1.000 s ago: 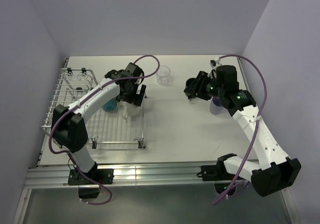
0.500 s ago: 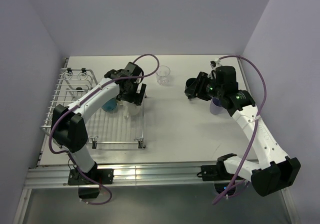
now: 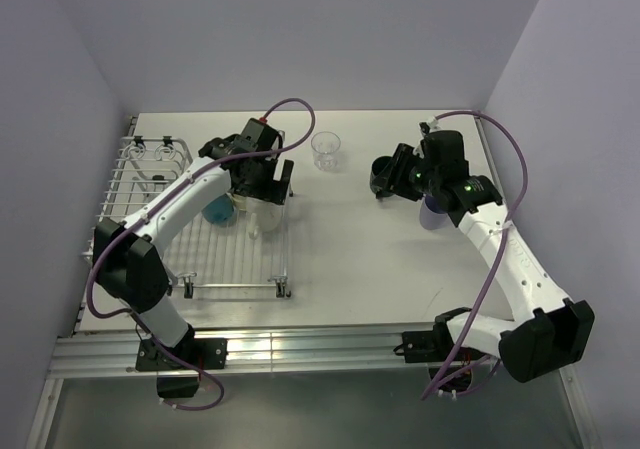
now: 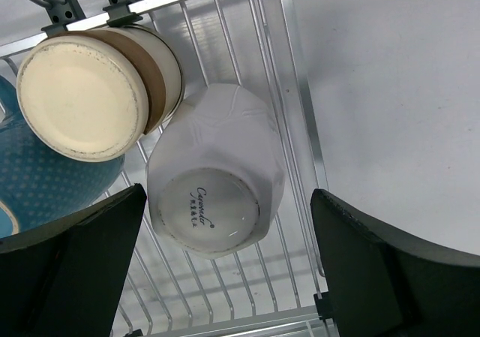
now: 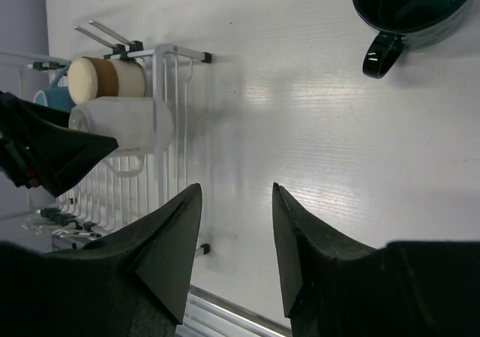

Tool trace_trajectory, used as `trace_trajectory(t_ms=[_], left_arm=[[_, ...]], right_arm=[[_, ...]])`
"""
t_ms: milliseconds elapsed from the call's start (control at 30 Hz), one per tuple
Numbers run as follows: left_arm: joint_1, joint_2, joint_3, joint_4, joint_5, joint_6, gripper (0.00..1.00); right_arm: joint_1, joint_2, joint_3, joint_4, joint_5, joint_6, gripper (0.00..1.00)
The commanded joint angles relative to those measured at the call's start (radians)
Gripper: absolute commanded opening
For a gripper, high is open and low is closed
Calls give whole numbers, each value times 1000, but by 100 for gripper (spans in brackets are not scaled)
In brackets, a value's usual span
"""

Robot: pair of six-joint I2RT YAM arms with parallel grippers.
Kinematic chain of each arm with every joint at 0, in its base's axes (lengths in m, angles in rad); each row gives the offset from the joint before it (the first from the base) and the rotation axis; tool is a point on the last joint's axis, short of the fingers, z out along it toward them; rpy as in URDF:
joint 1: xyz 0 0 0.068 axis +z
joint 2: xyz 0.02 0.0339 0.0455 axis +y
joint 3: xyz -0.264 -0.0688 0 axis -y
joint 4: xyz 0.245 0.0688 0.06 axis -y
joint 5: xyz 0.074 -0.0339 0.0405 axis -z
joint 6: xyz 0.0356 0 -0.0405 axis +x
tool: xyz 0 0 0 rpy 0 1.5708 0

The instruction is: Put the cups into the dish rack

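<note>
The silver dish rack [image 3: 232,261] stands at the left. Inside it lie a white mug [image 4: 217,179] upside down, a brown cup [image 4: 90,89] and a light blue mug [image 4: 45,191]. My left gripper [image 3: 262,181] hovers just over the white mug [image 3: 262,219], wide open and apart from it. A clear glass [image 3: 326,151] stands on the table behind. My right gripper [image 5: 236,239] is open and empty, close beside the dark teal mug [image 3: 383,177], which shows upright [image 5: 416,7] at that view's top. A lavender cup [image 3: 433,215] peeks out under the right arm.
The rack's right rim [image 4: 298,112] runs just beside the white mug. A cutlery holder [image 3: 160,154] sits at the rack's back left corner. White walls close in at the back and both sides. The table's front rail [image 3: 320,349] carries both arm bases.
My left gripper has risen and drawn back a little from the white mug, still open. The right arm has shifted slightly; its jaws keep the same gap.
</note>
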Motion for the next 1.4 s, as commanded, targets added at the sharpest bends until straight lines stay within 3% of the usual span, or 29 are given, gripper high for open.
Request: trace_trajectory(t_ms=[0,300,533,933,1100,1367], left_arm=[[2,-42,37,32,15,19,99],[3,-119,142,-8,-109,-12,99],[3,-220,209,-16,-138,-28,99],[2,-409,157,-2,-83,-50,99],[2,-438,113,12,-78,-56,99],[3,-443,71,30,-63,-70,99]], right_arm=[[-8,9,18,16,46,-18,50],[-8,136,147,-15,154,-28,51],[-8,407,352,-75,275,-67,50],[-5,846,765,-226,367,-114,49],[-1,900,790,-243,367,-126,48],[3,905,674,-188,387,-136,48]])
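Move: The green mug is the right hand's target: some 14 cm ahead of it, 4 cm to its right and 19 cm below. The clear glass stands some 17 cm left of the green mug and 8 cm farther out; the purple cup is 15 cm to the right of the right hand and 3 cm ahead, at much the same depth. From the left hand the green mug is about 31 cm right, 12 cm ahead and 11 cm down; the white mug sits right under the left hand, 9 cm below and 1 cm left. Reach the right gripper forward about 17 cm, dipping some 12 cm mostly in the second half, to the green mug's rim; roll its left side down and tip the half-open fingers steeper, roughly 30 degrees in all. Meanwhile lift the empty, wide-open left gripper high off the white mug, drawing a little back and left and tilting its fingers up, then let it settle slightly. ##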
